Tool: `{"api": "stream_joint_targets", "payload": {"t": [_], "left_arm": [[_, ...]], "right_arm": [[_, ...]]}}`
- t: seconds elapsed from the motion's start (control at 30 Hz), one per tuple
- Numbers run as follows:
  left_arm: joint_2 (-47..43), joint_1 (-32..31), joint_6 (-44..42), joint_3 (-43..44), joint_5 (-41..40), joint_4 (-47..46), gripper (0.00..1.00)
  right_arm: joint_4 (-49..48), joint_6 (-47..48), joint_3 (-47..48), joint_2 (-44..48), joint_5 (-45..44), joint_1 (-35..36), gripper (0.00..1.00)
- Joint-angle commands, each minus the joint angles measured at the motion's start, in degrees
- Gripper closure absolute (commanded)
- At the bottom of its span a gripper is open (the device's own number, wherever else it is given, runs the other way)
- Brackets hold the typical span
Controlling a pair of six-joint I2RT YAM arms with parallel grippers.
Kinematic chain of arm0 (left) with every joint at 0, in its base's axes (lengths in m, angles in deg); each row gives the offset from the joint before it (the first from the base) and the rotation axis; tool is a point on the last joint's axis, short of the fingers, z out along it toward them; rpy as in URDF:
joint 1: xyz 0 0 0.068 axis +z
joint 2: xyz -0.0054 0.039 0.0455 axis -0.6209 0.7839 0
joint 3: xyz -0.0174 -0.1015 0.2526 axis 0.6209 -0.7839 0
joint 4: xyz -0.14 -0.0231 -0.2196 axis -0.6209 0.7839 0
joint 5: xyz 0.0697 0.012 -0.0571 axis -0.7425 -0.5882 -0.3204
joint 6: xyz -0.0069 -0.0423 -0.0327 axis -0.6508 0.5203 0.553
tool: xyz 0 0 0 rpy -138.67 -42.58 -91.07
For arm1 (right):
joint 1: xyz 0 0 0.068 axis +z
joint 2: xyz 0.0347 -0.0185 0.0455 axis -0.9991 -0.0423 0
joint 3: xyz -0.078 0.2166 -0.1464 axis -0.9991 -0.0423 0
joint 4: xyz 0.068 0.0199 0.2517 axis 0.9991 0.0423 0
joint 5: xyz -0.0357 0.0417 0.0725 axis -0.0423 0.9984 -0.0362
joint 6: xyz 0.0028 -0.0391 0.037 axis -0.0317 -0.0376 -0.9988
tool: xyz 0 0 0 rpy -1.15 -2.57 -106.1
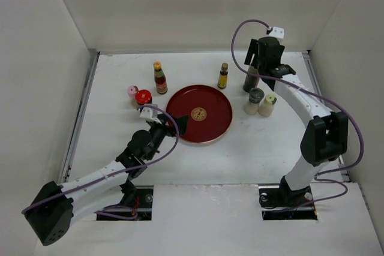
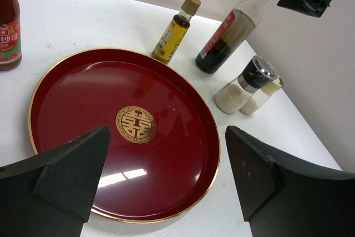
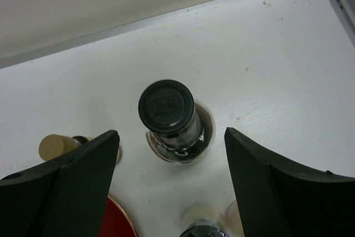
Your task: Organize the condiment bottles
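Observation:
My right gripper (image 1: 264, 58) hangs open above the tall dark bottle (image 1: 251, 80) at the back right. In the right wrist view its black cap (image 3: 166, 106) stands between the spread fingers, which do not touch it. A silver shaker (image 1: 256, 100) and a cream-topped shaker (image 1: 267, 105) stand just in front of that bottle. The small amber bottle (image 1: 223, 76) is left of it. On the left stand the yellow-capped red sauce bottle (image 1: 159, 77), a pink shaker (image 1: 132, 92) and a red-lidded jar (image 1: 143, 96). My left gripper (image 1: 180, 125) is open and empty at the tray's left rim.
The round red tray (image 1: 210, 133) with a gold emblem lies mid-table with nothing on it; in the left wrist view its red face fills the space between my fingers. White walls enclose the table on the left, back and right.

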Motion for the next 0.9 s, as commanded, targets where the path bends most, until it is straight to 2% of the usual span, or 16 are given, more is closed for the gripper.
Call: {"api": "stream_joint_targets", "payload": {"t": [0.0, 0.07, 0.2, 0.33, 0.37, 0.6, 0.87], "left_arm": [[0.1, 0.0, 0.8, -0.8, 0.8, -4.1, 0.15], [0.3, 0.4, 0.8, -0.8, 0.8, -4.1, 0.14], [0.6, 0.8, 0.8, -1.0, 0.8, -4.2, 0.14], [0.6, 1.3, 1.0, -1.4, 0.0, -4.8, 0.14], [0.8, 1.4, 1.0, -1.7, -0.3, -5.2, 0.14], [1.3, 1.6, 1.3, -2.0, -0.7, -6.2, 0.14], [-0.2, 2.3, 1.7, -2.4, -1.4, -6.2, 0.14]], "right_arm": [[-3.1, 2.7, 4.6, -1.7, -1.0, 0.1, 0.19], [-3.4, 3.5, 6.1, -3.2, -1.2, 0.1, 0.26], [-2.9, 4.4, 8.7, -5.9, -1.9, 0.2, 0.47], [-4.1, 4.1, 8.2, -5.3, -4.2, 0.1, 0.74], [-5.5, 4.1, 7.5, -4.1, -4.9, 0.2, 0.77], [-10.1, 8.4, 7.3, 7.5, -8.6, 1.3, 0.83], [-9.6, 15.6, 10.5, 16.4, -11.8, 10.3, 0.84]]}}
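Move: The tall dark bottle with the black cap stands upright just in front of the right hand's open fingers, its middle about 3 cm ahead, in line with them and some 11 cm below. The small yellow-labelled bottle is roughly 5 cm ahead and 11 cm left of that hand. The black-capped grinder is about 7 cm back and 1 cm right, the yellow-capped shaker 7 cm back and 7 cm right. From the left hand the tall bottle lies some 25 cm ahead and 27 cm right. Forward about 3 cm goes the right hand, its fingers closing from wide to roughly half open as they come around the tall bottle, and they pinch it by the neck just under the black cap. After a brief stay there, it lifts fast by some 13 cm while drawing back about 7 cm, the wrist tipping the fingers up by some 15 degrees. ##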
